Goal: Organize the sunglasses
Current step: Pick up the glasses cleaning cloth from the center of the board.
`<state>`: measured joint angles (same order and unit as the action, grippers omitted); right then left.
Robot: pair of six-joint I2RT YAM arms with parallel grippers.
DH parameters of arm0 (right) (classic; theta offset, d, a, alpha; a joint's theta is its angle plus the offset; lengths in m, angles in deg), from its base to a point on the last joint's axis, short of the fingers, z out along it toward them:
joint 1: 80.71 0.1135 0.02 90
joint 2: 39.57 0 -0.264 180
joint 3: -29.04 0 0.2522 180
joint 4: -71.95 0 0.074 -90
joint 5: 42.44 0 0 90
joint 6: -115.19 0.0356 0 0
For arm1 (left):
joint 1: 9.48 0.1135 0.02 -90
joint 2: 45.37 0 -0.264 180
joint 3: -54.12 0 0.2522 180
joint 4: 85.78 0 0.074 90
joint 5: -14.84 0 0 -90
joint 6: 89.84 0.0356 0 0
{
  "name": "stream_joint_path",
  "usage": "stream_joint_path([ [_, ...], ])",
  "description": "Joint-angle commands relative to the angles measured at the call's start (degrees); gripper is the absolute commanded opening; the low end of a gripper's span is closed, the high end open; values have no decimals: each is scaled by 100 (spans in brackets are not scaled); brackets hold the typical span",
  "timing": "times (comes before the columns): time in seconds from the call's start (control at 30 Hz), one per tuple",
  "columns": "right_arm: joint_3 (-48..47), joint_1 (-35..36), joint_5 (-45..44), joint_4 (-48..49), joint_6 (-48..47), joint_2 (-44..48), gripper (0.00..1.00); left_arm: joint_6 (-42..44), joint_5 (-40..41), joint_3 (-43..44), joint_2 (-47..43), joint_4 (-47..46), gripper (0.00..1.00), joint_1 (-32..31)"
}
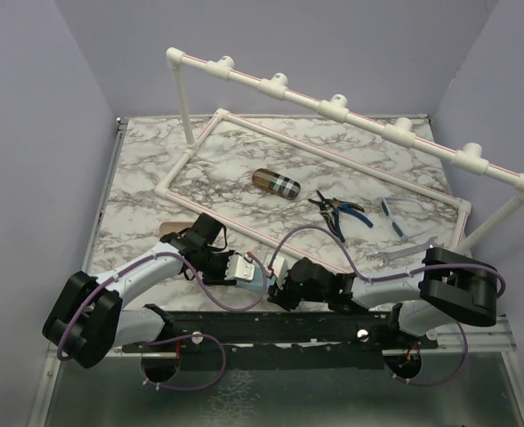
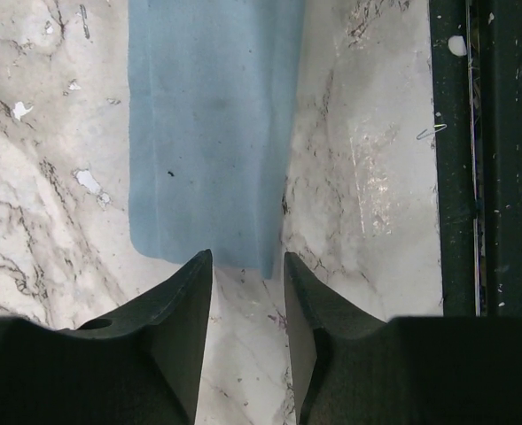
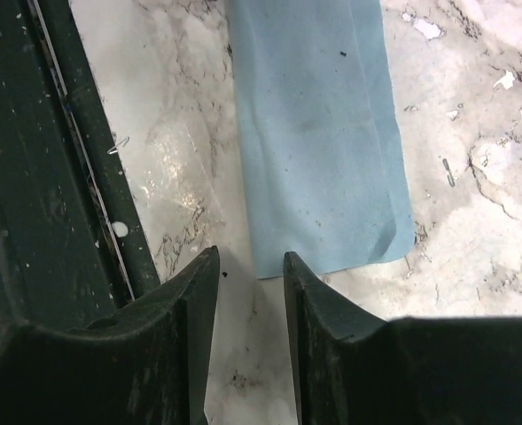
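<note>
The blue-framed sunglasses (image 1: 399,216) lie unfolded on the marble table at the right, inside the white pipe frame and far from both grippers. My left gripper (image 1: 260,274) and right gripper (image 1: 278,286) face each other low over the table's near edge. A blue cloth (image 2: 212,133) lies flat just beyond the left gripper (image 2: 247,261), whose jaws stand open around the cloth's near corner. The right wrist view has the same blue cloth (image 3: 318,142) just ahead of the right gripper (image 3: 250,258), also open around a cloth corner.
A brown plaid case (image 1: 275,182) lies mid-table, with black-and-blue pliers (image 1: 340,212) to its right and a metal wrench (image 1: 404,252) nearer the right arm. A white pipe frame (image 1: 333,107) rings the work area. A dark rail (image 2: 478,159) borders the near edge.
</note>
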<state>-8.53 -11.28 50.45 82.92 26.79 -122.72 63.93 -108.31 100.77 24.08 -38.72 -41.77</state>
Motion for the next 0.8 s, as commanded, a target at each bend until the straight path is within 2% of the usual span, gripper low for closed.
stream_joint_path([
  [0.0, 116, 11, -436, 0, 272, -186, 38, 113, -55, -218, -89, -265, 39, 22],
  [0.2, 73, 9, -493, -122, 278, -313, 31, -88, 37, -343, 38, -599, 39, 13],
  [0.33, -25, 9, -399, -349, 221, -343, 23, -67, 203, -441, 52, -649, 36, -13],
  [0.47, -59, 9, -325, -465, 136, -248, 14, -107, 239, -541, 29, -649, 26, -63],
  [0.67, -175, 9, -22, -627, 71, -197, 7, -217, 344, -657, 16, -613, 13, -208],
  [0.77, -192, 8, 32, -635, 80, -110, 2, -256, 371, -601, 3, -485, 1, -254],
])
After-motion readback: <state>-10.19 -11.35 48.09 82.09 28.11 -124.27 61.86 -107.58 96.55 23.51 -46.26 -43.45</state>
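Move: The cleaning cloth lies flat between the two hands. Its middle is about 6 cm to the left hand's right, 2 cm ahead and 2 cm below; from the right hand it is about 7 cm to the left, 4 cm ahead and 1 cm down. The tan case lies some 13 cm ahead of the left hand and 12 cm to its left. The pliers lie about 22 cm ahead of the right hand and 16 cm to its right. Lower the left gripper about 1 cm onto the cloth's near left corner, then hold it there while its fingers close and pinch the corner. Meanwhile ease the right gripper about 1 cm forward at table level to the near right corner, turning it slightly clockwise, and shut its fingers on that corner. ##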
